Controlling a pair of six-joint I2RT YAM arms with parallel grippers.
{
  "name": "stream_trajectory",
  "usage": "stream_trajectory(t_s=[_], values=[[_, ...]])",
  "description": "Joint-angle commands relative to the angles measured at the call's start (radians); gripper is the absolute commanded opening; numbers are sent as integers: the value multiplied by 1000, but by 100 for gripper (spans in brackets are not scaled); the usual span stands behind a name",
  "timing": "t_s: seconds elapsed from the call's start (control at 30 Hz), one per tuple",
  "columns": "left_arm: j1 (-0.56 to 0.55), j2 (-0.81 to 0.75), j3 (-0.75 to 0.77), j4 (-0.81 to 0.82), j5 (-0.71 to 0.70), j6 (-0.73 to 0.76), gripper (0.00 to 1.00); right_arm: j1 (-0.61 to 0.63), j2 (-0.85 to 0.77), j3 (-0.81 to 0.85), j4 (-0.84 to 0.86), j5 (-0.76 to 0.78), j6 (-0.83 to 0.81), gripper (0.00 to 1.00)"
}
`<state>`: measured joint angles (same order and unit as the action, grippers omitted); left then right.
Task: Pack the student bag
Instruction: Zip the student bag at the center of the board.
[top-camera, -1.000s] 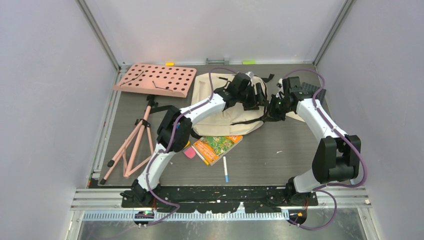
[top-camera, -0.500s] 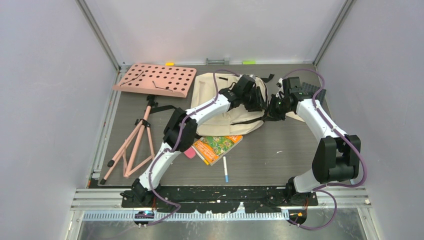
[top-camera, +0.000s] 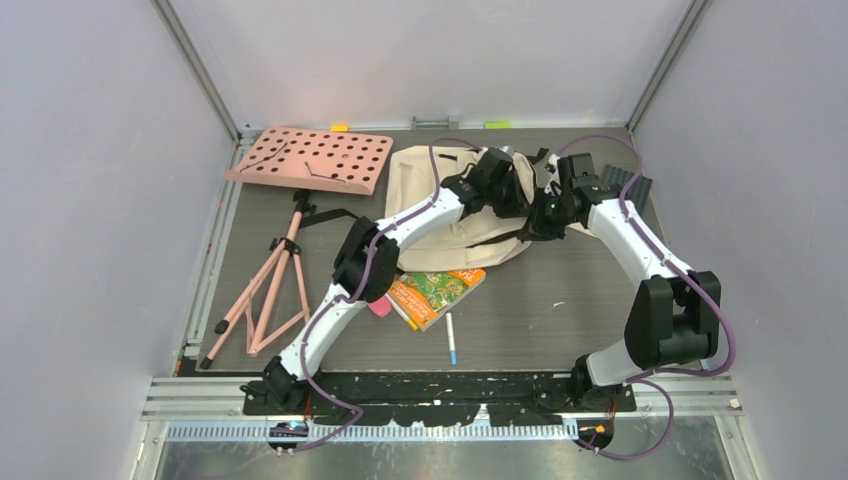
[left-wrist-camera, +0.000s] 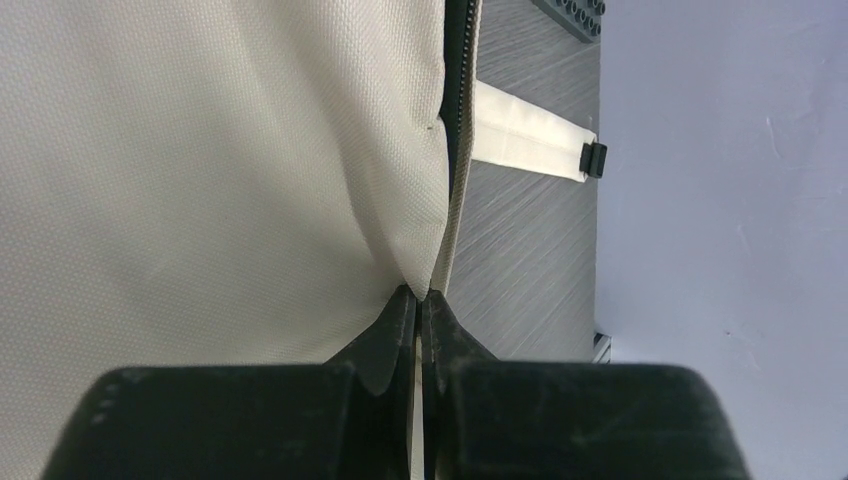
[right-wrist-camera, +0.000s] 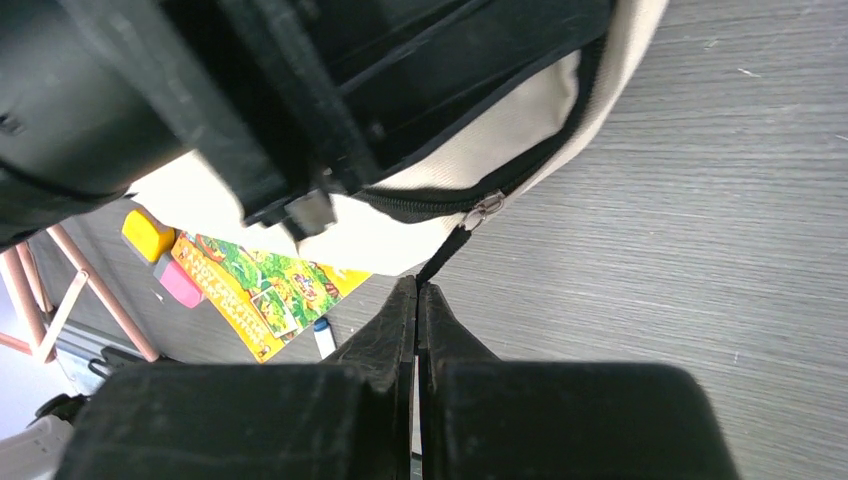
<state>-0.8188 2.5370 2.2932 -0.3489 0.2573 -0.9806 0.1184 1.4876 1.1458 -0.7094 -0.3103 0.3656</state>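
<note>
The student bag (top-camera: 432, 188), cream with black straps, lies flat at the back middle of the table. My left gripper (left-wrist-camera: 420, 295) is shut on a fold of the bag's cream fabric (left-wrist-camera: 200, 150), right beside the zipper line (left-wrist-camera: 458, 150). My right gripper (right-wrist-camera: 417, 285) is shut on the black pull tab (right-wrist-camera: 446, 254) hanging from the metal zipper slider (right-wrist-camera: 482, 208). In the top view the left gripper (top-camera: 520, 195) and the right gripper (top-camera: 541, 217) meet at the bag's right edge. The zipper (right-wrist-camera: 420, 205) looks closed left of the slider.
A colourful book (top-camera: 433, 292) lies just in front of the bag, with a pink eraser (top-camera: 379, 305) at its left and a white pen (top-camera: 451, 338) nearer me. At the back left is a pink perforated board (top-camera: 310, 157). A folded pink tripod (top-camera: 262, 290) lies along the left side.
My left gripper has reached further right over the bag and closed on its fabric. The right gripper, still shut, has shifted slightly left toward it.
</note>
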Motion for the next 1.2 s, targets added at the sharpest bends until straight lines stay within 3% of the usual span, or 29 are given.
stream_trajectory(t_s=[0.0,0.67,0.83,0.9,1.03,1.17], values=[[3,4,66,102,-3,15,0,57,-62,6,32,-10,-19,1],[97,1,57,241,52,109,0,293,68,119,15,78,-11,1],[137,-113,-78,240,123,197,37,300,78,164,-13,166,-3,1],[156,-196,-186,240,115,235,47,300,84,173,-22,196,-3,3],[196,-378,-444,290,60,274,59,300,106,201,-52,258,15,5],[240,-501,-586,290,54,301,63,299,123,211,-83,277,21,5]])
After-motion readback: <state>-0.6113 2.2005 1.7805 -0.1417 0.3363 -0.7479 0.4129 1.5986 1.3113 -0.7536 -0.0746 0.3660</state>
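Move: The zip pull is already pinched in the right fingers. Its slider sits about 2 cm ahead and 1 cm right of them, and the zip's open end is some 13 cm left, 2 cm back and slightly lower. The orange book lies roughly 20 cm left, 12 cm back and 10 cm below the right hand. The left fingers already pinch the bag edge, with the slider about 6 cm back from them. The zip pull, still pinched by the right hand, is dragged about 7 cm left along the bag's near edge towards the zip's open end, the wrist turning some 10 degrees counter-clockwise and rolling its left side down. Meanwhile the left hand keeps the bag edge pinched, easing forward and up a couple of centimetres, then opens wide, lets go and swings left over the bag, about 13 cm overall. ##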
